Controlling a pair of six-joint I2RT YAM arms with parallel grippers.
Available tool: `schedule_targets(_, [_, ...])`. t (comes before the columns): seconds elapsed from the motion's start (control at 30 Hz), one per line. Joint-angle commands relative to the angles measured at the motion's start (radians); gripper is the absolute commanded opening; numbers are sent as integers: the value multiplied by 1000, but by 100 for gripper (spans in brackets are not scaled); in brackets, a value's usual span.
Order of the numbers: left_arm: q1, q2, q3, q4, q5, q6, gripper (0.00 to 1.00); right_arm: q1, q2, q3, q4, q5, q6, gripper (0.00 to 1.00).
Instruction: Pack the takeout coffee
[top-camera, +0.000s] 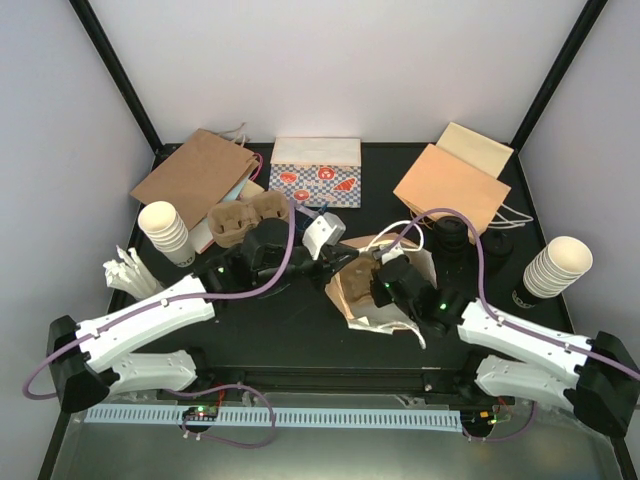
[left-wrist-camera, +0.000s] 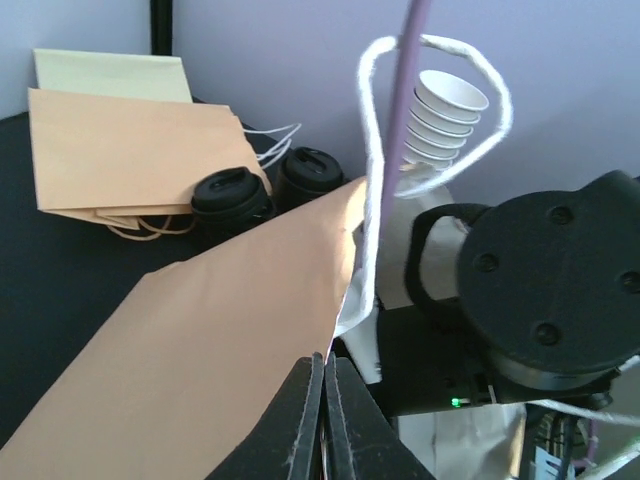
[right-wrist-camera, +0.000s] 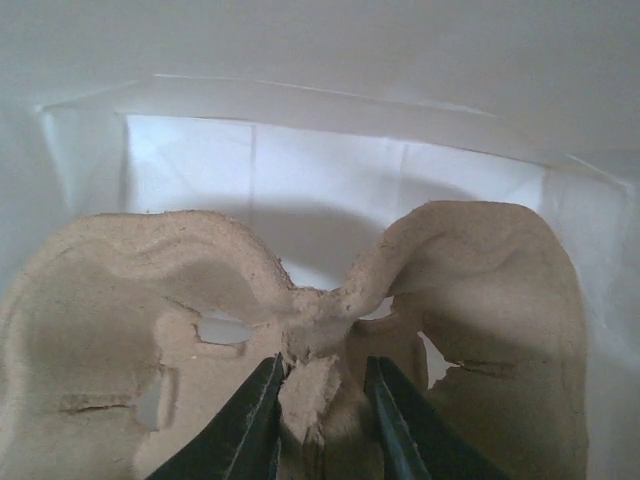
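Two takeout coffee cups (top-camera: 452, 238) (left-wrist-camera: 230, 195) with black lids stand side by side at the right rear, beside flat paper bags. A brown paper bag (top-camera: 372, 290) (left-wrist-camera: 200, 340) stands upright mid-table, its mouth facing up. My left gripper (top-camera: 335, 262) (left-wrist-camera: 325, 370) is shut on the bag's mouth edge and holds it up. My right gripper (right-wrist-camera: 320, 385) reaches inside the bag's white interior. It is opening around the middle ridge of a brown pulp cup carrier (right-wrist-camera: 300, 310). In the top view its fingertips are in the bag's open mouth.
More pulp carriers (top-camera: 245, 220) sit left of centre. Stacks of cream paper cups (top-camera: 165, 232) (top-camera: 555, 268) stand at both sides. Flat brown bags (top-camera: 195, 170) (top-camera: 450, 180) and a patterned box (top-camera: 315, 172) lie at the back, white packets (top-camera: 130, 270) at the left.
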Motion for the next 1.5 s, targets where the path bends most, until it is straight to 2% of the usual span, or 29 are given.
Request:
schedule_targets(0.0, [3, 7, 9, 55, 106, -19, 3, -3, 58, -19, 48, -5, 16, 23])
schedule_targets(0.33, [3, 26, 8, 4, 157, 19, 2, -3, 173, 12, 156, -79, 20, 22])
schedule_targets(0.53, [3, 14, -4, -7, 163, 17, 2, -5, 207, -31, 240, -104, 40, 23])
schedule_targets(0.77, [3, -15, -17, -12, 103, 14, 2, -5, 308, 35, 224, -160, 50, 23])
schedule_targets(0.9, [5, -43, -26, -18, 44, -4, 2, -5, 307, 36, 215, -158, 51, 22])
schedule_targets(1.07, [19, -82, -20, -59, -11, -23, 6, -5, 261, 52, 120, -146, -12, 23])
schedule_targets(1.13, [23, -101, -15, -75, -20, -24, 13, -5, 241, 57, 85, -152, -38, 23])
schedule_targets(1.23, [27, -130, -9, -93, -50, -38, 40, -3, 220, 51, 73, -181, -54, 23])
schedule_targets(1.3, [38, -149, 6, -121, -79, -62, 53, -3, 220, 46, 75, -194, -58, 23])
schedule_targets(1.4, [94, -151, 55, -205, -101, -121, 62, 5, 227, 46, 75, -193, -52, 23])
schedule_targets(1.47, [150, -142, 91, -280, -98, -152, 64, 16, 232, 46, 72, -194, -44, 22])
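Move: The right hand, holding the cup carrier inside the open paper bag, has the bag's floor about 12 cm below and 3 cm ahead. Two black cups stand about 10 ahead and 16 right, and 8 ahead and 26 right. The left hand pinches the rim; the bag's middle is about 5 cm back, 6 right and 15 below, the spare carrier 7 ahead and 24 left, the patterned box 17 ahead and 8 left. Right hand takes carrier about 5 cm left and down into bag; left dips, then rises leftward, releasing rim. ##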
